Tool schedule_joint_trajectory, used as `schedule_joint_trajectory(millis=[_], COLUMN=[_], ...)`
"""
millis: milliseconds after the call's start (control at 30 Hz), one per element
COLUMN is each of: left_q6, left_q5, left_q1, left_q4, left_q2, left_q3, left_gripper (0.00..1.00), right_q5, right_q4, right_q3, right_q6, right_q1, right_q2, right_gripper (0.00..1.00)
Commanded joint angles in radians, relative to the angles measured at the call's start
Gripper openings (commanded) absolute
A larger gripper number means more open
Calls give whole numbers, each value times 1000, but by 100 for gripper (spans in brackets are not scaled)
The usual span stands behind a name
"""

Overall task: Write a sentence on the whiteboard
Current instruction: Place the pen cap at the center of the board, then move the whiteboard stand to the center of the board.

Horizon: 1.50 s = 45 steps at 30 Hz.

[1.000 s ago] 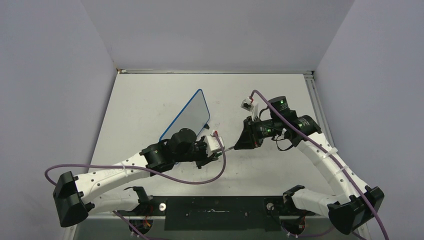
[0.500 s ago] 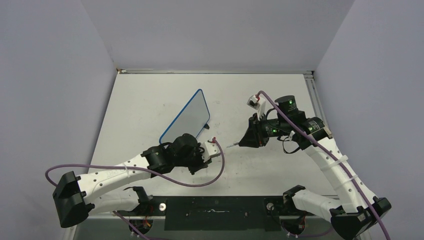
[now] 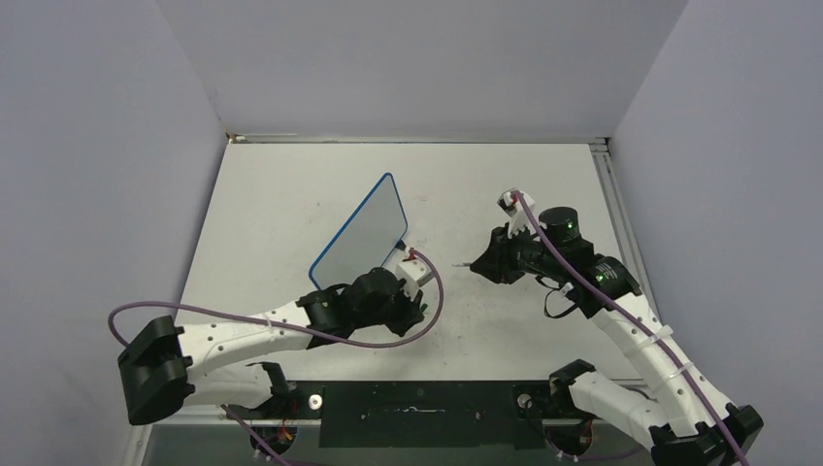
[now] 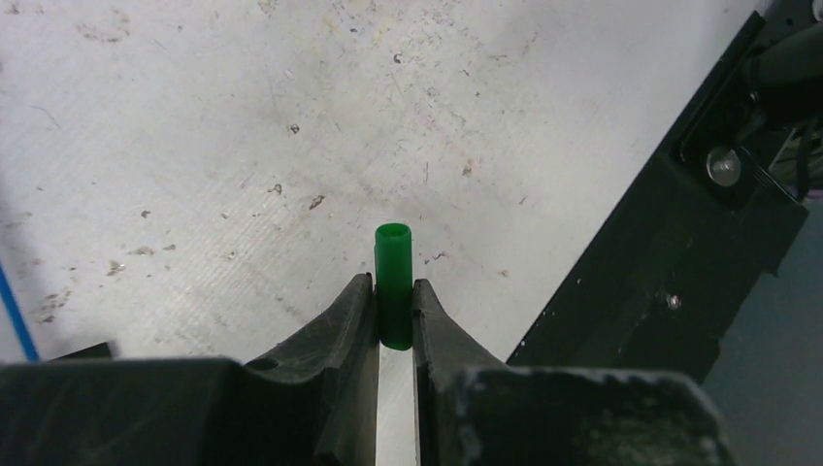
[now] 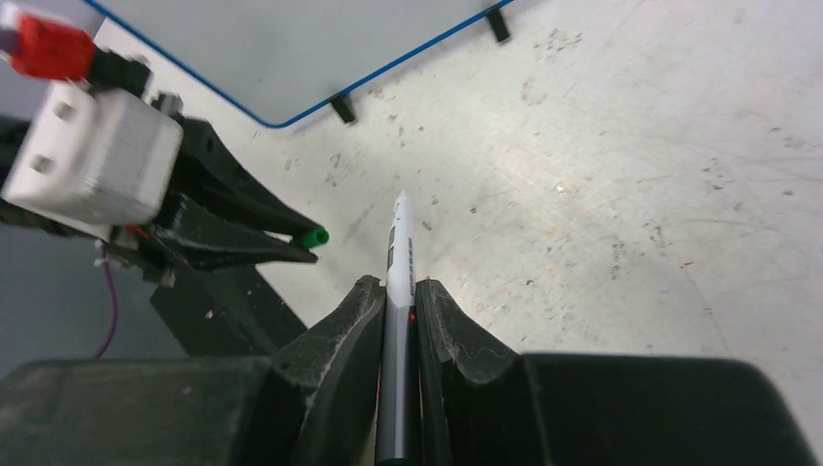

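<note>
The whiteboard (image 3: 364, 228), blue-framed on small black feet, stands tilted on the table left of centre; its lower edge also crosses the top of the right wrist view (image 5: 291, 49). The sentence is out of view; the board's face looks blank. My left gripper (image 3: 417, 307) (image 4: 393, 282), in front of the board's near right corner, is shut on a green marker cap (image 4: 393, 257) (image 5: 312, 236). My right gripper (image 3: 477, 264) (image 5: 400, 283) is shut on the uncapped marker (image 5: 399, 243), whose tip points toward the left gripper across a gap.
The scuffed white tabletop (image 3: 291, 194) is walled at the back and sides. A black base plate (image 3: 417, 413) (image 4: 679, 243) runs along the near edge. Purple cables (image 3: 243, 325) loop off both arms.
A second ago both grippers met on the marker. They have since pulled apart: the left keeps the green cap, and the right has drawn back right and farther away with the bare marker.
</note>
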Motion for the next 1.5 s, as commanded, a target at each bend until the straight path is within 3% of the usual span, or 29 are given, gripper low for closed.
schedule_joint_trajectory(millis=[0,333,467,667,767,1067,1233,1467], left_q6=[-179,-201,-198,-211,-238,-652,-861,-915], left_q5=[-169,-225,-241,-264,-312,-659,-773,-791], left_q1=[-47,-112,-125,-125,-125,-123,-120,-64], left_q4=[154,99,63,49,24,-210,-319,-286], left_q2=[139,405,440,411,375,340,367,395], left_q3=[18,136,162,162,167,148,144,89], left_gripper=[1,11,22,49,55,56,55,52], right_q5=[185,276,308,343,343,338,324,311], right_q4=[177,249,253,264,281,337,363,381], right_q3=[-41,-142,-157,-161,-172,-196,-207,-222], right_q6=[65,77,75,69,69,77,72,57], right_q1=[0,6,6,6,6,7,6,7], right_q2=[-46,-151,-164,-188,-201,-213,-217,-219], right_gripper=[5,5,5,5,5,5,5,5])
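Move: The green pen cap is still pinched in the left fingers; the bare table spot it is bound for lies about 4 cm to the left hand's right, level with it fore and aft, some 12 cm below. From that hand the whiteboard's middle is roughly 18 cm ahead, 15 cm left and 5 cm lower; the pen in the other gripper is 4 cm ahead, 8 cm right and 10 cm higher. From the right hand the spot is 3 cm back, 5 cm left, 22 cm down. The green cap is lowered about 9 cm and carried 4 cm right by the left hand, its fingers tipping steeper, then let go as they open. The emptied, still open hand swings left and a little forward towards the whiteboard, turning some 45 degrees counter-clockwise. Meanwhile the right hand keeps its grip on the pen and backs away from the spot, forward and right, turning clockwise. ##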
